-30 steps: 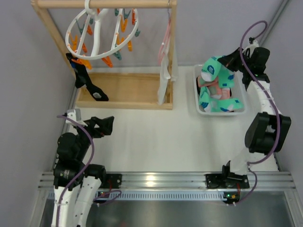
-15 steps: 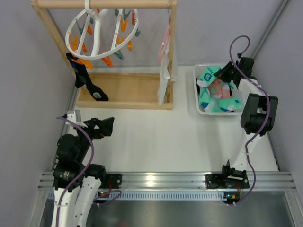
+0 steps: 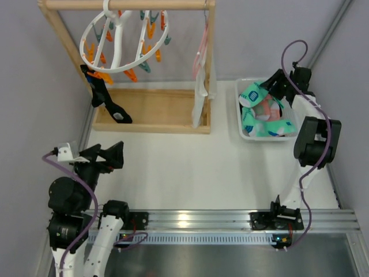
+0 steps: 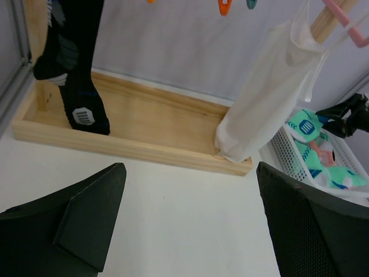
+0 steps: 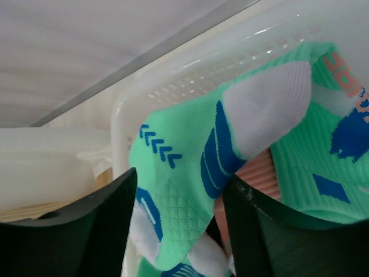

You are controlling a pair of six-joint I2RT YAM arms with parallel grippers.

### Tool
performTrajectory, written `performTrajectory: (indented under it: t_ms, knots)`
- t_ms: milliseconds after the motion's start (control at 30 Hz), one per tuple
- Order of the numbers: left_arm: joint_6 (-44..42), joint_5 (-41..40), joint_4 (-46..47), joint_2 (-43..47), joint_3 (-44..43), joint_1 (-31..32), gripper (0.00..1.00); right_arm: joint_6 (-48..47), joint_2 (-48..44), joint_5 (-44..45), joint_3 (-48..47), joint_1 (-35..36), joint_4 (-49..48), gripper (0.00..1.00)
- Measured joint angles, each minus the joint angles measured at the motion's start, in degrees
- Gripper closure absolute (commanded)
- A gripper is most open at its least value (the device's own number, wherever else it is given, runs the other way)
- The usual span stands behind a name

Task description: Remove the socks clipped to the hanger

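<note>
The white ring hanger [image 3: 118,43] hangs by its hook from the wooden rack's top bar, with orange and teal clips. One black sock [image 3: 104,98] with blue and white marks stays clipped at its left side; it also shows in the left wrist view [image 4: 75,63]. My left gripper [image 3: 106,157] is open and empty over the table, well short of the rack [image 4: 189,168]. My right gripper [image 3: 275,86] is low over the basket, its jaws parted around a mint-teal sock [image 5: 184,167] that lies on other mint and salmon-pink socks [image 3: 265,112].
The white basket [image 3: 238,109] stands at the right; its rim shows in the right wrist view [image 5: 190,75]. The wooden rack's base tray [image 3: 155,109] lies at the back. A long white and pink cloth [image 3: 200,86] hangs from the rack's right post.
My right gripper came down with the mint-teal sock from above the basket into it, and its jaws have parted. My left arm drew back toward the near left.
</note>
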State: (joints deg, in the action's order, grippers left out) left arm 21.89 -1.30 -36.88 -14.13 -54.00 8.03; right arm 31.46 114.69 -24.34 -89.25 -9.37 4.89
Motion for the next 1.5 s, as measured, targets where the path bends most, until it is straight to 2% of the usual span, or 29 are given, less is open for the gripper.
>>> performTrajectory:
  t_ms: [67,100,200,333,500,633,733,833,900,1000,1067,1167,1267,1500]
  knots:
    - [-0.48,-1.62,-0.39,0.00,-1.20,0.02,0.02,-0.07,-2.29,0.39,0.00,0.00,0.85,0.22]
    - [-0.66,-2.51,-0.66,0.00,-1.57,0.02,0.02,-0.09,-3.89,0.70,0.00,0.00,1.44,0.11]
    - [-0.87,-5.05,-2.23,-0.33,-1.77,0.02,0.02,-0.26,-9.27,1.22,0.07,0.00,2.38,0.01]
    - [-0.87,-8.33,-4.74,-3.74,-3.37,0.02,0.02,-0.35,-19.28,1.05,3.87,0.31,1.31,0.01]
    - [-0.68,-10.88,-5.27,-8.70,-5.62,0.04,0.02,-0.28,-35.91,1.42,16.83,2.51,-1.42,0.01]
    - [0.28,-14.27,-5.99,-10.69,-6.58,0.04,0.02,1.25,-49.00,-1.05,29.75,6.32,-8.87,0.01]
    - [1.18,-17.11,-6.99,-12.26,-7.10,0.04,0.02,3.32,-58.34,-4.02,41.46,12.66,-17.81,0.01]
    - [1.88,-21.14,-7.85,-13.70,-7.34,0.04,0.02,3.32,-64.39,-4.85,50.56,25.88,-24.96,0.01]
    - [1.97,-23.34,-8.26,-13.90,-7.52,0.04,0.02,1.27,-63.93,-3.15,52.22,35.95,-26.80,0.01]
    - [1.99,-26.29,-8.37,-13.84,-8.11,0.04,0.02,-3.21,-57.57,1.40,51.32,51.01,-28.98,0.01]
    - [2.01,-27.08,-8.37,-13.90,-8.20,0.04,0.02,-4.81,-52.76,3.21,50.01,55.95,-29.64,0.01]
    - [2.78,-27.52,-8.31,-15.06,-7.87,0.04,0.02,-6.43,-45.07,5.73,46.99,59.63,-30.29,0.01]
    - [4.48,-28.13,-7.69,-19.17,-6.58,0.04,0.02,-6.84,-41.64,8.09,46.10,61.24,-31.15,0.01]
    - [10.56,-31.58,0.13,-37.99,-2.91,0.04,0.02,-6.25,-47.43,12.35,54.18,62.16,-37.62,0.01]
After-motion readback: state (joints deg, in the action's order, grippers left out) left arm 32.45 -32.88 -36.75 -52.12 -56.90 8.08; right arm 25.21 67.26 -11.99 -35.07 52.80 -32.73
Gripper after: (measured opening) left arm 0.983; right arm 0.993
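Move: The black sock clipped under the hanger is about 24 cm ahead of the left gripper, some 8 cm to its left and 11 cm lower. The hanger ring is just beyond and above the sock, its centre about 12 cm to the sock's right; the white cloth hangs level with the sock, about 38 cm to its right. From the right gripper, above the tray, the black sock lies roughly 66 cm left, 16 cm back and 8 cm up; the tray's middle is 6 cm back, 1 cm left and 8 cm below. Lift the right gripper clear of the green socks, spreading its half-open fingers fully, then swing it about 36 cm back and as far left to the open table before the wooden stand, levelling its fingers and turning counter-clockwise. Meanwhile ease the left gripper left, then drive it forward and down towards the black sock, about 12 cm forward overall, tipping down and turning counter-clockwise some 30 degrees, fingers wide open. ##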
